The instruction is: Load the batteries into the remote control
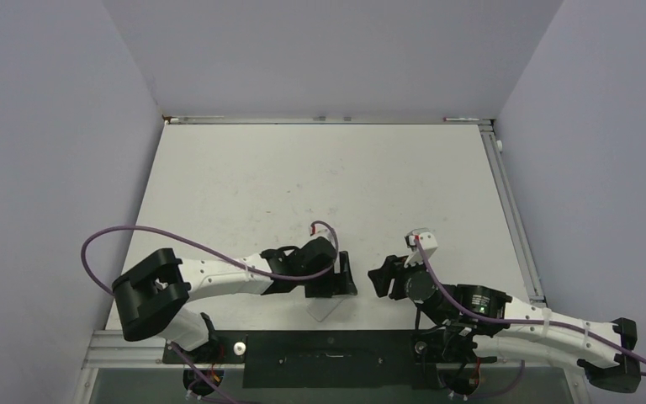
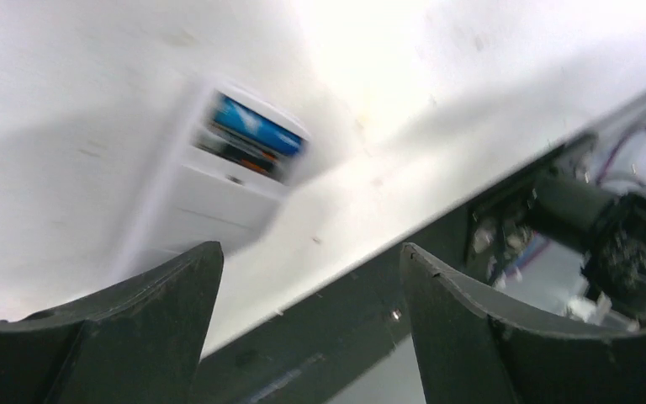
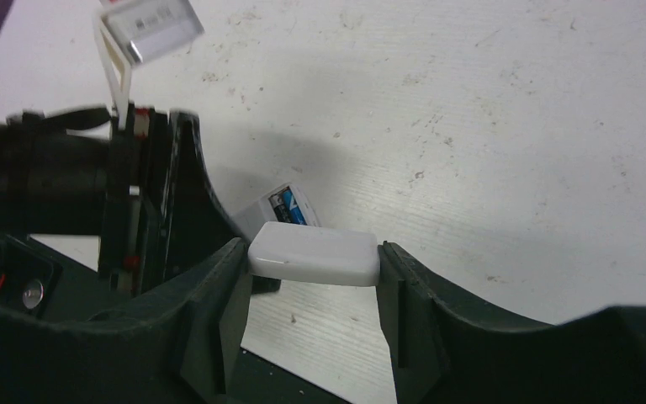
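The remote control lies back-up on the white table near its front edge, its compartment uncovered. Inside sit the batteries, one blue and one dark, side by side. My left gripper hovers just above and behind it, open, nothing between its fingers. In the top view the remote control peeks out below the left gripper. My right gripper is shut on a small white plastic piece, held off the table, with the remote control to its left.
A dark metal rail runs along the table's near edge, close under both grippers. The two grippers face each other a short gap apart, the right gripper to the right of the remote. Grey walls enclose the table on three sides.
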Tool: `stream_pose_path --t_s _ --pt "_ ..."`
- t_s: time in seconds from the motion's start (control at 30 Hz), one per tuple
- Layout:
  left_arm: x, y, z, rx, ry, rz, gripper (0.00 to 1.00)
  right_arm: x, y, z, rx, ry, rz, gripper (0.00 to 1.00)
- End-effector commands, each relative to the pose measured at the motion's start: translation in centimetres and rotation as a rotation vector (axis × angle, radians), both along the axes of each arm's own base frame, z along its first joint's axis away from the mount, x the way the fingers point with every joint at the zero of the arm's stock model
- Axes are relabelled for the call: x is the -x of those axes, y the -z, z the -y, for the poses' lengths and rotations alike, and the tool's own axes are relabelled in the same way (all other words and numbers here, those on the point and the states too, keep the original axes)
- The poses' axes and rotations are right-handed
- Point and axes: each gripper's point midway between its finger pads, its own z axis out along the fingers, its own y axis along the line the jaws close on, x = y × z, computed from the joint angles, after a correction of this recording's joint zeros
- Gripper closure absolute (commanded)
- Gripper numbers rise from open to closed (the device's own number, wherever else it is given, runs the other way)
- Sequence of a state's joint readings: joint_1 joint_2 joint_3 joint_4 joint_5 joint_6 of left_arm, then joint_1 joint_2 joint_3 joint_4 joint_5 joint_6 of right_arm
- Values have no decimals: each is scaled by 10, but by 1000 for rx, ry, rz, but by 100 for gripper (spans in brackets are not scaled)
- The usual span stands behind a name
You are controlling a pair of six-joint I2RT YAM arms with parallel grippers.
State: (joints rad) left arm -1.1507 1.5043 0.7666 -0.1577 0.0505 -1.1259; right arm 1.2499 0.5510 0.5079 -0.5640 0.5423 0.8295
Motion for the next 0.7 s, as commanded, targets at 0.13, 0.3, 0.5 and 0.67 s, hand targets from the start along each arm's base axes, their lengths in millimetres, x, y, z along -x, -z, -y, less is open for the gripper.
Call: stream_pose_path --t_s 0.13,0.3,0.5,0.67 --pt "-33 44 -99 -307 -100 52 24 6 -2 -21 -15 -95 -7 92" --pt "-30 19 -86 -232 -79 74 25 4 -1 -21 -7 -96 0 92" --pt "-9 -24 -74 -201 -23 157 25 5 3 -20 2 -94 -5 92" --pt "9 -38 -80 -328 17 225 24 5 -2 -17 -19 -88 2 91"
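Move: The remote control lies battery side up under the open left gripper, its middle about 3 cm ahead, 2 cm left and 4 cm below; its filled battery bay is some 7 cm ahead and 1 cm right. The cover held in the right gripper is roughly 7 cm ahead, 9 cm right and 9 cm up. From the right hand the remote's middle lies about 7 cm back, 11 cm left and 13 cm down. The open left hand arcs about 5 cm forward, then 8 cm left and back across the remote, finally rising. ##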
